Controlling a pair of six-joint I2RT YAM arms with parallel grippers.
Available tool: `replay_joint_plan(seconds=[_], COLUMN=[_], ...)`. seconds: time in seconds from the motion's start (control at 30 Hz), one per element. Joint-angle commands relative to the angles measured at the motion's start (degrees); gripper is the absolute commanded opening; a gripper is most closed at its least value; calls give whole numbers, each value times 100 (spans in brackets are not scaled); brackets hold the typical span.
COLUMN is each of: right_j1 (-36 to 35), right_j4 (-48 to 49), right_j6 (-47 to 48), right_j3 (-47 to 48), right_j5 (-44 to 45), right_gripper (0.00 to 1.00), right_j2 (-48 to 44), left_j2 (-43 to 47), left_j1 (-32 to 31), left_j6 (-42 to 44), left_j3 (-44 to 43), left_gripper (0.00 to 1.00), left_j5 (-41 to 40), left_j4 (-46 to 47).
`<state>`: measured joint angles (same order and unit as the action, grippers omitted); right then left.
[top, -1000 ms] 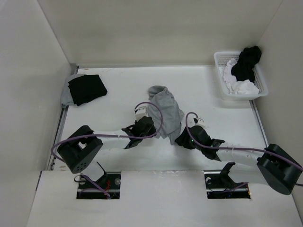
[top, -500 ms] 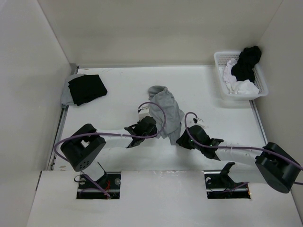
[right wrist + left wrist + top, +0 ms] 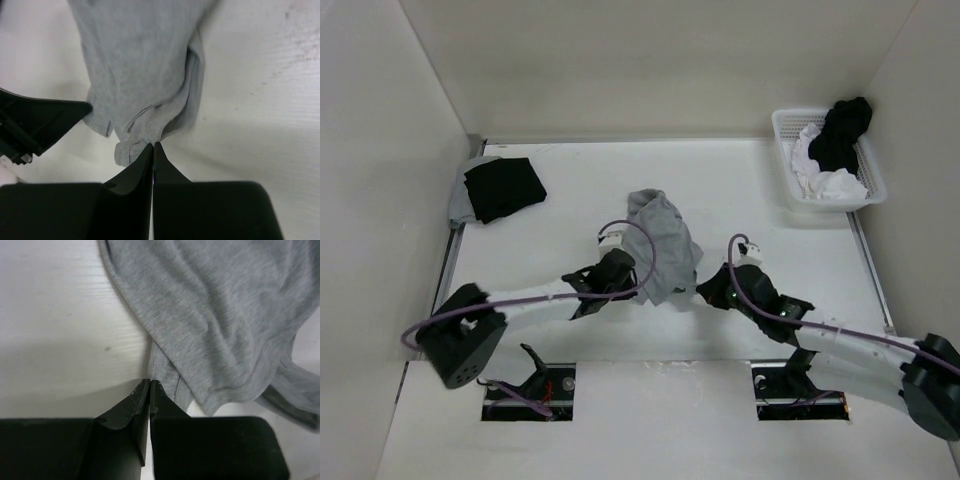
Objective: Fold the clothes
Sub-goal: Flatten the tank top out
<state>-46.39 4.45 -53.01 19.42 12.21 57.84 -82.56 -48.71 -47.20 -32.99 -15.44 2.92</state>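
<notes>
The clothes (image 3: 660, 240), a light grey T-shirt, lie crumpled in a narrow heap at the middle of the table. My left gripper (image 3: 632, 288) is at the heap's near left edge. In the left wrist view it (image 3: 150, 381) is shut, its tips pinching the shirt's hem (image 3: 162, 372), with the shirt (image 3: 215, 315) spreading away beyond. My right gripper (image 3: 703, 288) is at the near right corner. In the right wrist view it (image 3: 152, 145) is shut on a bunched bit of hem, and the shirt (image 3: 145, 65) stretches away from the tips.
A black garment (image 3: 503, 188) lies on a grey one at the far left of the table. A white basket (image 3: 782, 124) with black and white clothes stands at the far right. The left arm's finger (image 3: 40, 125) shows at the left in the right wrist view.
Both grippers have gone from open to shut at the shirt's near edge. Both arms have moved a little. The shirt's heap has shifted a little.
</notes>
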Motion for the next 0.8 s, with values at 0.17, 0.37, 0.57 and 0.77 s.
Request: replay_joint_plan(seconds=[0.17,0.37,0.57,0.77], right_j1=[-979,-2876,-4703,-5683], right_j4=[-2324,-2651,-1372,1651], right_j6=[1142,3118,5847,8953], right_j3=[2168,5094,7063,7103], right_j5=[1484,3495,4990,5591], right_gripper=[0,0,0,0], right_j2=[-2189,-1831,-830,-353], left_j2=[3824,4390,3977,3617], left_j1=[200,-721,-1820,-2577], left_j6=[790,1721,2986,4163], left_j3=[-1514,-3500,-4864,-5034], left_gripper=[0,0,0,0], left_j5=[-1073,-2172,-2972,-3666], left_j4=[-2399,-2227,-1331,-93])
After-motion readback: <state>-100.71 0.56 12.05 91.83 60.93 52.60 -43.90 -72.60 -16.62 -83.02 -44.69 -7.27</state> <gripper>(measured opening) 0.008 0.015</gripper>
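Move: Both hands already hold the near end of the tank top. The left hand has its left corner, with the garment's middle about 12 cm ahead and 7 cm to the right, nearly level. The right hand has the right corner, slightly lifted, with the middle about 11 cm ahead, 8 cm left and 5 cm below. The black folded cloth lies 27 cm ahead and 31 cm left of the left hand; the white basket stands roughly 33 cm ahead and 33 cm right of the right hand. Keeping their pinch on the tank top's two near corners, both hands sweep it fast upward, each rising more than 50 cm and easing to a stop. They also draw back some 8 cm, the left hand spreading about 11 cm left and the right one about 4 cm right, while the wrists tip the fingers up by over 50 degrees. ##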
